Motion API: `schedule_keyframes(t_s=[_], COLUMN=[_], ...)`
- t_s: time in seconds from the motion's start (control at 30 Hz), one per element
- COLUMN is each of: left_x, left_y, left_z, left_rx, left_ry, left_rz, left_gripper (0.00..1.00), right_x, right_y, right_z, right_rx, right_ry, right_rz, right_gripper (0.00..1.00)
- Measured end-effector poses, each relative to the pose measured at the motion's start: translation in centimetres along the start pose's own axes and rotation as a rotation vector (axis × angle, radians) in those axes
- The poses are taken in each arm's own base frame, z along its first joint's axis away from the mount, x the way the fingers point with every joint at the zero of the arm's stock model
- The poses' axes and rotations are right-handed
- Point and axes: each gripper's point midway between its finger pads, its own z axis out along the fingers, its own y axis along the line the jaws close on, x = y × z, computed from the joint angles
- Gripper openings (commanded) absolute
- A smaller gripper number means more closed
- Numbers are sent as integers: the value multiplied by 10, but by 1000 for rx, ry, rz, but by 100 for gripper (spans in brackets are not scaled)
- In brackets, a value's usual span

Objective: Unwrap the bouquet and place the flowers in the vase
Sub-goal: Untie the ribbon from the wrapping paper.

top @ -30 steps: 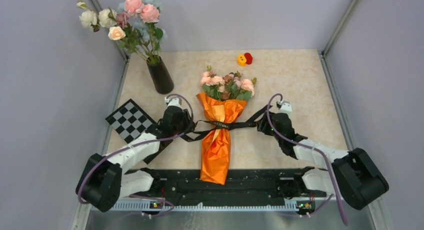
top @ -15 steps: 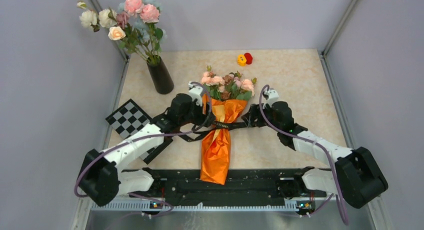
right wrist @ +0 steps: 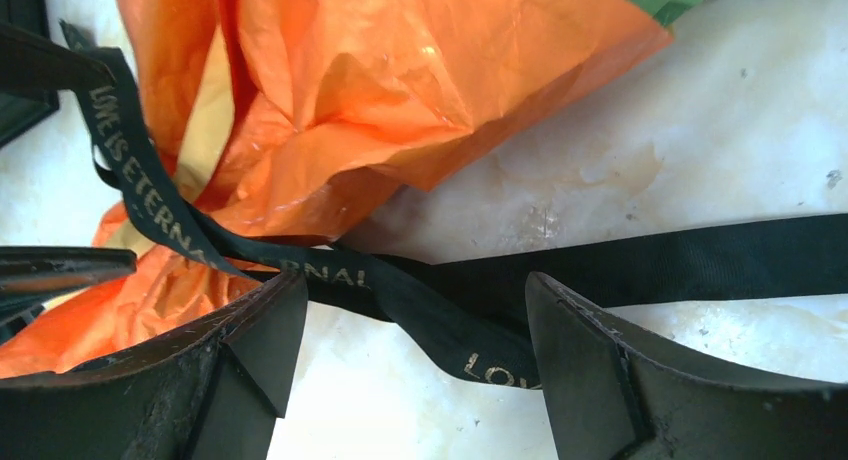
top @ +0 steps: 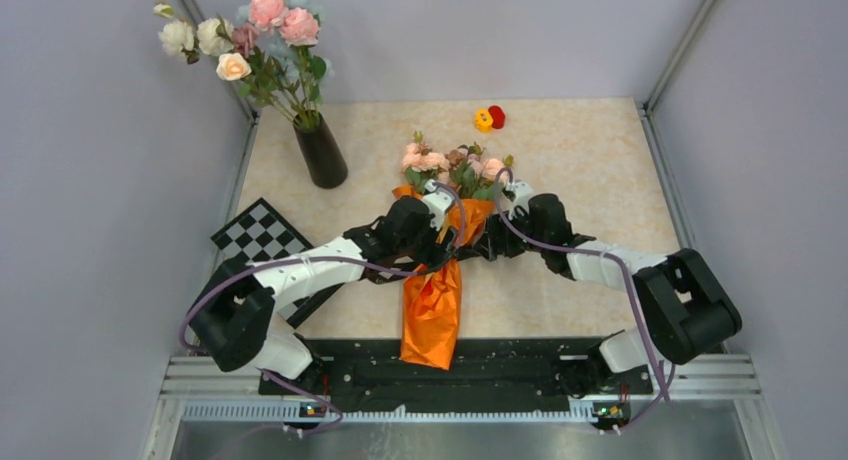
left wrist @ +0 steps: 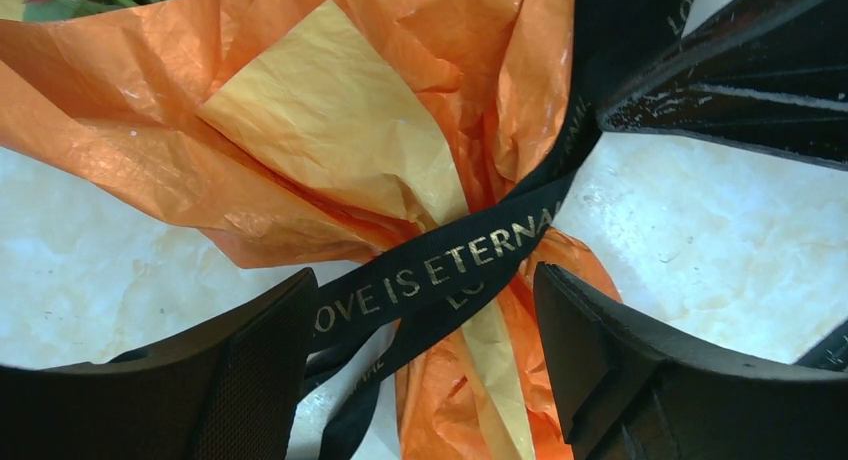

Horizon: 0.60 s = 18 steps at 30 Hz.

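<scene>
The bouquet [top: 432, 310] lies in the middle of the table, its orange paper cone pointing toward me. Its pink and peach flowers [top: 455, 165] are at the far end. A black ribbon [left wrist: 440, 265] with gold letters is still wound round the cone's waist, and a loose tail [right wrist: 650, 265] trails over the table. My left gripper [top: 441, 212] hangs open over the left of the waist, the ribbon running between its fingers [left wrist: 250, 380] untouched. My right gripper [top: 492, 240] is open on the right, over the ribbon tail. The black vase [top: 321, 152] stands at the back left.
The vase holds a tall bunch of white and pink flowers [top: 250, 40]. A checkerboard card [top: 262, 240] lies left of my left arm. Small yellow and red heads [top: 489, 118] sit at the back. Grey walls close in both sides, and a black rail [top: 520, 365] runs along the front.
Both grippers have opened and let go of the ribbon ends. Both arms have swung inward along the ribbon, toward the bouquet's waist.
</scene>
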Motion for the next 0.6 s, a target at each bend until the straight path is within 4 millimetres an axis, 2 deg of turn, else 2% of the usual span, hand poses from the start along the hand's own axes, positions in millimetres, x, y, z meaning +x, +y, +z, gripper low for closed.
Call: schedule_keyframes(t_s=[0.07,0.23,0.43,0.5,0.6], left_x=[1,4,4,4,4], left_y=[2,3,3,3,3], left_z=[3,10,15,16,17], left_rx=[-14,-27,-32,-32,-32], left_ry=[7,27,35,38,39], left_rz=[11,34,43,43,43], left_gripper=[81,69,52,49,47], right_x=[7,19,23,24,25], right_y=[-2,-6,-7,-6,-6], right_z=[3,6,8,8,9], right_rx=[1,5,0,-3,-9], right_ry=[22,62,77,80,83], right_rz=[-1,2,1,3,3], right_gripper=[80,74,52,45,38])
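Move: Both open grippers already hang over the ribbon. From the left hand, the ribbon crossing at the paper's neck is about 1 cm ahead, 1 cm right and 2 cm down; the flower heads are some 16 cm ahead and 2 cm right. From the right hand, the ribbon strand beside the paper is about 1 cm back, level sideways and 3 cm down, with the upper paper flap 5 cm ahead and 3 cm left. Both hands bring their fingers in around a black ribbon strand without yet shutting. The right sinks about 2.5 cm and eases back 1 cm, the left dips some 1.5 cm while edging 1 cm forward over the neck of the paper. Once nearly down, both grippers close from wide open to about half, wrists almost steady. ##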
